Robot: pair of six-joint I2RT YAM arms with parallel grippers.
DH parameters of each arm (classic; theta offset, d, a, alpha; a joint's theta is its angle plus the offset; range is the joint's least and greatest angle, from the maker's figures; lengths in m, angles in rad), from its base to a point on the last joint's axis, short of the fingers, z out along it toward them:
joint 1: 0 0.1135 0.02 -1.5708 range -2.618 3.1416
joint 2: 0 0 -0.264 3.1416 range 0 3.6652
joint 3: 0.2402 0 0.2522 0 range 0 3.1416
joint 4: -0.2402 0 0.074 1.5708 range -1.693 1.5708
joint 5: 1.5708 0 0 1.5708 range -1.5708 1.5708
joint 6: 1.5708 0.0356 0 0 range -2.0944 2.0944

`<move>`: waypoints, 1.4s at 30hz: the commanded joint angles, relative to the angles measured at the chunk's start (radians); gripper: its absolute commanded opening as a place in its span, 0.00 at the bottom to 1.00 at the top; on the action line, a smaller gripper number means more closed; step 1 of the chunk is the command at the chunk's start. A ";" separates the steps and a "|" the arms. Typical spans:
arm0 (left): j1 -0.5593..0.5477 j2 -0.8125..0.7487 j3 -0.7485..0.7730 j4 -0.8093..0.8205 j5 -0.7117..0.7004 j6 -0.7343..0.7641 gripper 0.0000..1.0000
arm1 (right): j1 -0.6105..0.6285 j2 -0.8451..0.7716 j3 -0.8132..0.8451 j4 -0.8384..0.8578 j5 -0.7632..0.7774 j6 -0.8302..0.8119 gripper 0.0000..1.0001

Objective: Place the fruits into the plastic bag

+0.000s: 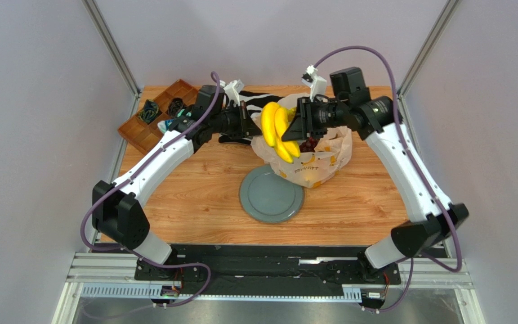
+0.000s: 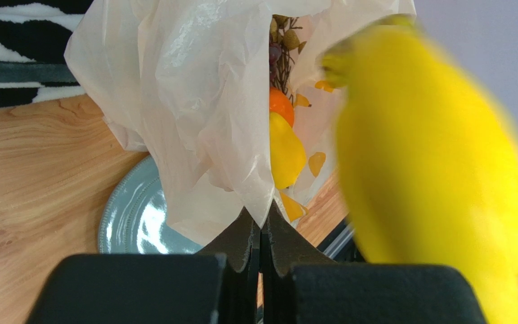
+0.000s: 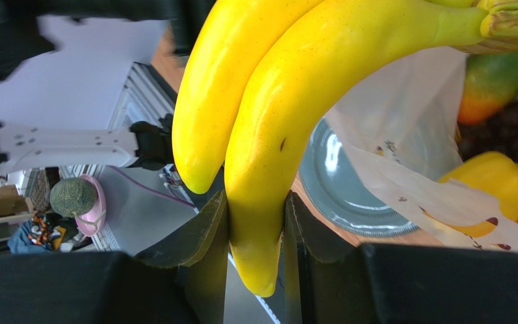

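Note:
My right gripper (image 3: 255, 209) is shut on the bunch of yellow bananas (image 3: 275, 121), one banana's tip pinched between its fingers. The bunch (image 1: 276, 131) hangs over the open mouth of the plastic bag (image 1: 316, 165). Beside it my left gripper (image 2: 262, 219) is shut on the bag's thin whitish edge (image 2: 187, 101) and holds it up. Inside the bag lie an orange (image 2: 280, 104), a small yellow fruit (image 2: 285, 152), an orange-green fruit (image 3: 491, 81) and dark grapes (image 3: 511, 128). The bananas (image 2: 437, 175) show as a blur in the left wrist view.
A round grey plate (image 1: 270, 194) lies on the wooden table just in front of the bag. A zebra-striped cloth (image 1: 255, 101) lies behind the left gripper. A wooden compartment tray (image 1: 160, 111) with small dark items stands at the back left.

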 commanded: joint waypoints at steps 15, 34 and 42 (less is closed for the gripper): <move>-0.015 -0.056 -0.023 0.025 0.021 0.025 0.00 | -0.154 0.279 0.074 -0.045 0.150 0.164 0.00; -0.064 0.018 0.010 0.050 0.043 -0.004 0.00 | -0.044 0.351 -0.024 0.194 0.623 0.211 0.51; -0.064 0.027 0.017 0.046 0.040 -0.004 0.00 | -0.034 0.149 -0.072 0.289 0.484 0.092 0.80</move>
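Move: The right gripper holds the bananas up high; the middle of the open plastic bag lies about 12 cm ahead of it, 6 cm to its right and 20 cm below. Around that lie the dark grapes in the bag, some 12 cm ahead and 8 cm right, and the empty plate, roughly 6 cm back, 5 cm left and 27 cm below. From the left gripper, already pinching the rim, the bag's middle is about 13 cm right, 2 cm ahead and 13 cm lower. Lower the right gripper with its bananas into the bag's mouth, about 16 cm down while reaching some 14 cm forward and a little right, turning the wrist roughly 30 degrees clockwise. Then open the fingers wide to let go over the fruit. Keep the left gripper pinched on the rim, letting it ease a few centimetres right and back. ##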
